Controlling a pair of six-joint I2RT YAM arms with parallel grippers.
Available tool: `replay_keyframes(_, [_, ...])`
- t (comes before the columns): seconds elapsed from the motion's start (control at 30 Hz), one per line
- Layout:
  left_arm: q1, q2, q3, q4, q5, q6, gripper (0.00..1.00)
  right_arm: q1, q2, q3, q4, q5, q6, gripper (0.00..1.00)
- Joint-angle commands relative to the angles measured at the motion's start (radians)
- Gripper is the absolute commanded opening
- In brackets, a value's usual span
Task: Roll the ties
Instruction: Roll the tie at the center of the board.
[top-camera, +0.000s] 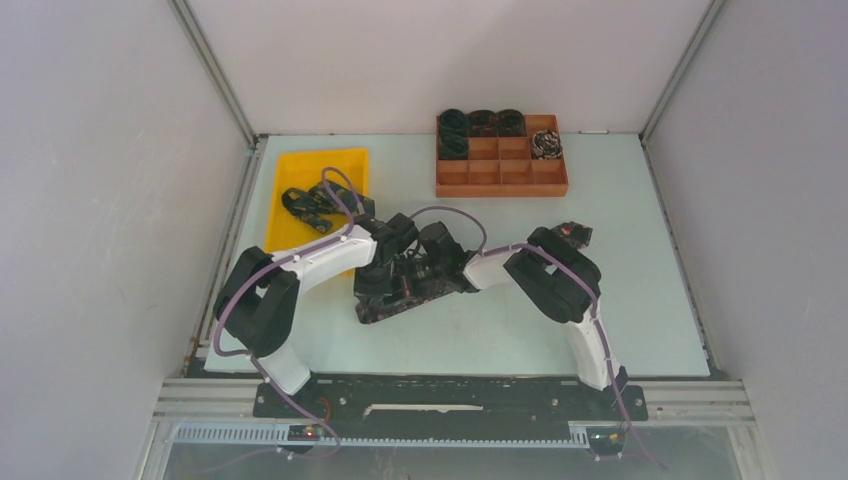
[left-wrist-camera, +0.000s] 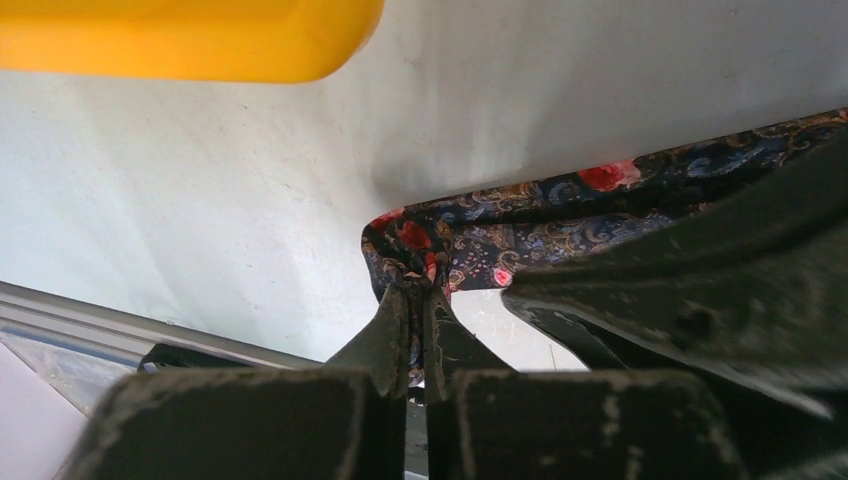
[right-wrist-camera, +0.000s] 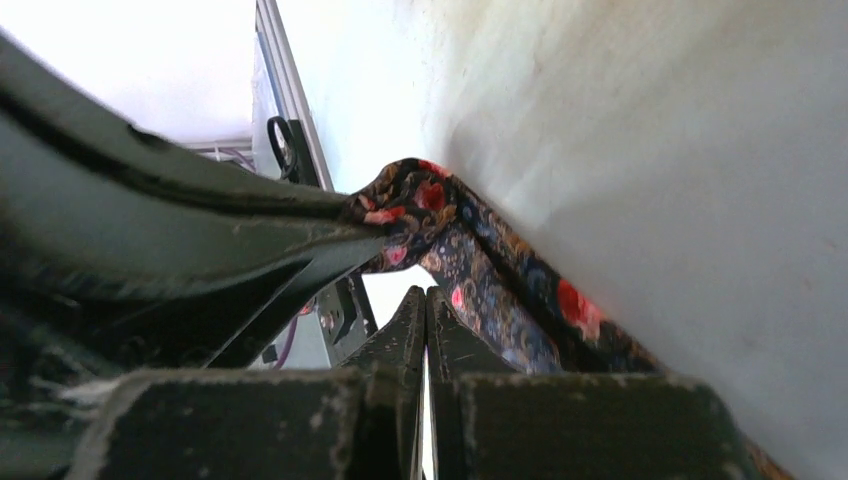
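Note:
A dark tie (top-camera: 372, 310) with red flowers lies on the table in the middle, under both wrists. In the left wrist view my left gripper (left-wrist-camera: 414, 288) is shut on a bunched, folded end of this tie (left-wrist-camera: 560, 215). The rest of the band runs off to the right. My right gripper (right-wrist-camera: 427, 293) is shut with its tips pressed together and nothing between them. It sits just short of the tie (right-wrist-camera: 500, 290), which passes beyond its tips. From above, the left gripper (top-camera: 388, 283) and the right gripper (top-camera: 415, 280) stand close together.
A yellow tray (top-camera: 300, 160) at the left back holds more loose ties (top-camera: 305, 205). A brown compartment box (top-camera: 500, 190) at the back holds several rolled coils (top-camera: 455, 125), one of them pale-patterned (top-camera: 546, 145). Grey walls close in both sides.

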Motion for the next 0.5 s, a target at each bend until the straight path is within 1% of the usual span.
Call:
replay_keyframes(0.0, [-0.011, 0.018, 0.052, -0.022, -0.005, -0.009, 0.03, -0.032, -0.117, -0.053, -0.040, 0.002, -0.063, 0.00])
replay_keyframes(0.07, [-0.016, 0.029, 0.059, -0.023, -0.004, -0.012, 0.07, -0.049, -0.143, -0.081, -0.053, 0.002, -0.076, 0.00])
replay_keyframes(0.3, [-0.049, 0.060, 0.105, -0.015, 0.013, -0.027, 0.31, -0.088, -0.215, -0.169, -0.069, 0.001, -0.099, 0.00])
replay_keyframes(0.37, [-0.053, 0.062, 0.110, -0.003, 0.029, -0.032, 0.35, -0.094, -0.222, -0.184, -0.065, -0.002, -0.100, 0.00])
replay_keyframes(0.47, [-0.059, 0.056, 0.108, 0.011, 0.041, -0.042, 0.37, -0.100, -0.236, -0.204, -0.060, 0.000, -0.099, 0.00])
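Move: Pinched in the left fingertips is the turned-over end of the tie, its middle about 1 cm ahead of the left hand and 1 cm below. From the left hand, the tie's long strip has its middle some 23 cm to the right and 5 cm ahead, and the yellow tray's middle lies about 19 cm ahead and 12 cm to the left. For the right hand, the same tie end is about 4 cm to its left, 1 cm ahead and 1 cm below. Backing away from the tie's turned-over end, the right hand goes about 6 cm to the right beside the strip's near edge, rising about 1 cm early on, its fingers still shut and empty. Meanwhile the left fingers open to about a third and let go of that end as the hand shifts some 2.5 cm to the right, staying low over the end. ##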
